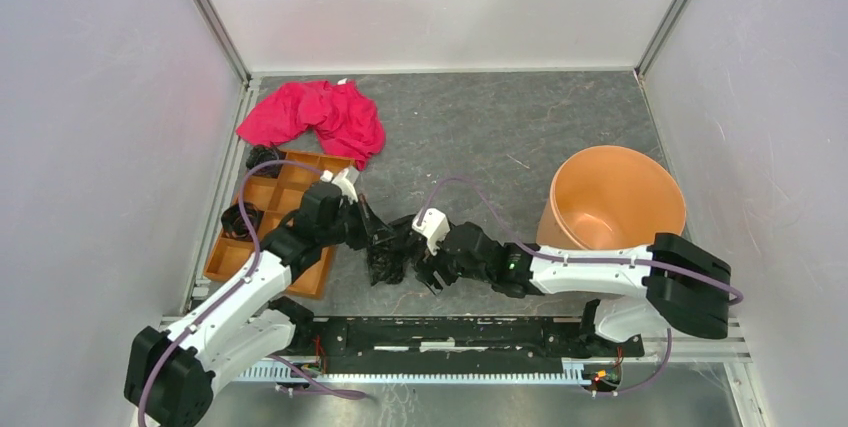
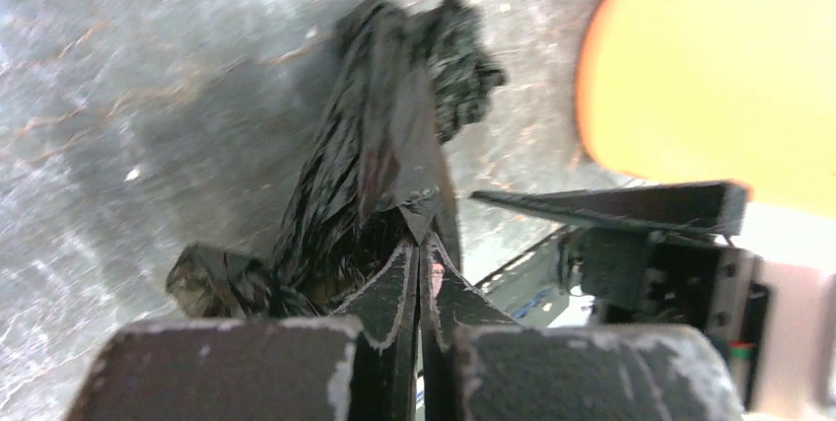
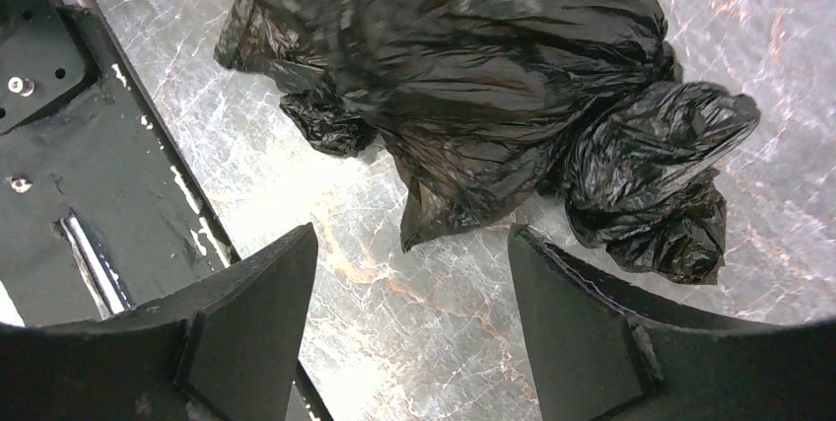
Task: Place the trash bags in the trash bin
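The black crinkly trash bag (image 1: 388, 252) lies bunched on the grey table between my two grippers. My left gripper (image 1: 362, 219) is shut on one edge of the bag; in the left wrist view the bag (image 2: 380, 160) stretches away from the pinched fingertips (image 2: 422, 244). My right gripper (image 1: 428, 272) is open and empty just right of the bag; in the right wrist view the bag (image 3: 473, 76) lies beyond the spread fingers (image 3: 256, 293), not between them. The terracotta-orange trash bin (image 1: 612, 202) stands at the right, upright, and also shows in the left wrist view (image 2: 710, 76).
An orange-brown compartment tray (image 1: 270, 222) lies at the left under the left arm, with dark rolls (image 1: 262, 157) along its left side. A red cloth (image 1: 318, 115) lies behind it. A black rail (image 1: 450, 332) runs along the near edge. White walls enclose the table.
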{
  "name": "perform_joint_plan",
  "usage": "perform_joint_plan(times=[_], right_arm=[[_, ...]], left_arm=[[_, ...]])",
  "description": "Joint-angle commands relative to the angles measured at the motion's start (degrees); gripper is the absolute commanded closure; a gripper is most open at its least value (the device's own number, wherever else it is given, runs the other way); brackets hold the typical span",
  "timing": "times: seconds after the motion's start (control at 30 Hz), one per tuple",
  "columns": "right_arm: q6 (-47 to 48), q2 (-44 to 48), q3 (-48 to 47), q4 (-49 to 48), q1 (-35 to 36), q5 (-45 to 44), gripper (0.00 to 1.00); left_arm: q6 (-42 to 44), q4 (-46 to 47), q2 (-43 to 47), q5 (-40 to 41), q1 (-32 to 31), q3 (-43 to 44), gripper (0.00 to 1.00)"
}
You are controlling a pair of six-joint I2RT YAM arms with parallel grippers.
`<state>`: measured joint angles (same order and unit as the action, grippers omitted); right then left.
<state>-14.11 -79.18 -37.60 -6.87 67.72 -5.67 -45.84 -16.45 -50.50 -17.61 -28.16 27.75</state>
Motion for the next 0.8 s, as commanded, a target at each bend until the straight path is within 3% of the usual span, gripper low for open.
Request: perform_joint_plan(times=[0.0,0.37,0.67,0.77], right_arm=[[7.40,4.16,-1.27,-1.65,2.45,-8.04,0.22],[13.12,8.62,-6.84,-4.33,5.30,-15.18,0.20],[-1.53,4.53,-9.24,-7.01,5.42,-17.87,0.16],[-4.98,3.49,-8.83,-7.64,5.57,-22.42,0.21]], left_arm=[[0.04,-0.15,1.98,-4.74,-0.24,7.52,0.98],[0.03,-1.33,1.95,-9.12,-0.21,14.36,0.98],[-0.84,0.20,0.91,-9.95,-0.18,17.08,0.98],[-1.78,1.65,0.49,-10.91,-0.22,16.93,0.98]])
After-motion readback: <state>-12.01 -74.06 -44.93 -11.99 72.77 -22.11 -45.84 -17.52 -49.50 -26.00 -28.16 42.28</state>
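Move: The left hand's shut fingers already pinch the trash bag, its middle about 3 cm back and 3 cm below them. From the open right hand, that middle is some 6 cm left, 1 cm ahead and roughly level in height. The trash bin stands about 39 cm to the left hand's right and level with it fore and aft; the wooden tray is some 20 cm to that hand's left, about 2 cm ahead. Keeping its pinch on the trash bag, the left hand pulls it up about 12 cm, quickly at first and then slowing, and drifts some 3 cm right. The right hand, fingers still wide open, rises about 11 cm alongside, edging left and forward towards the hanging bag late on; its fingers first tilt up, then partly back down. ##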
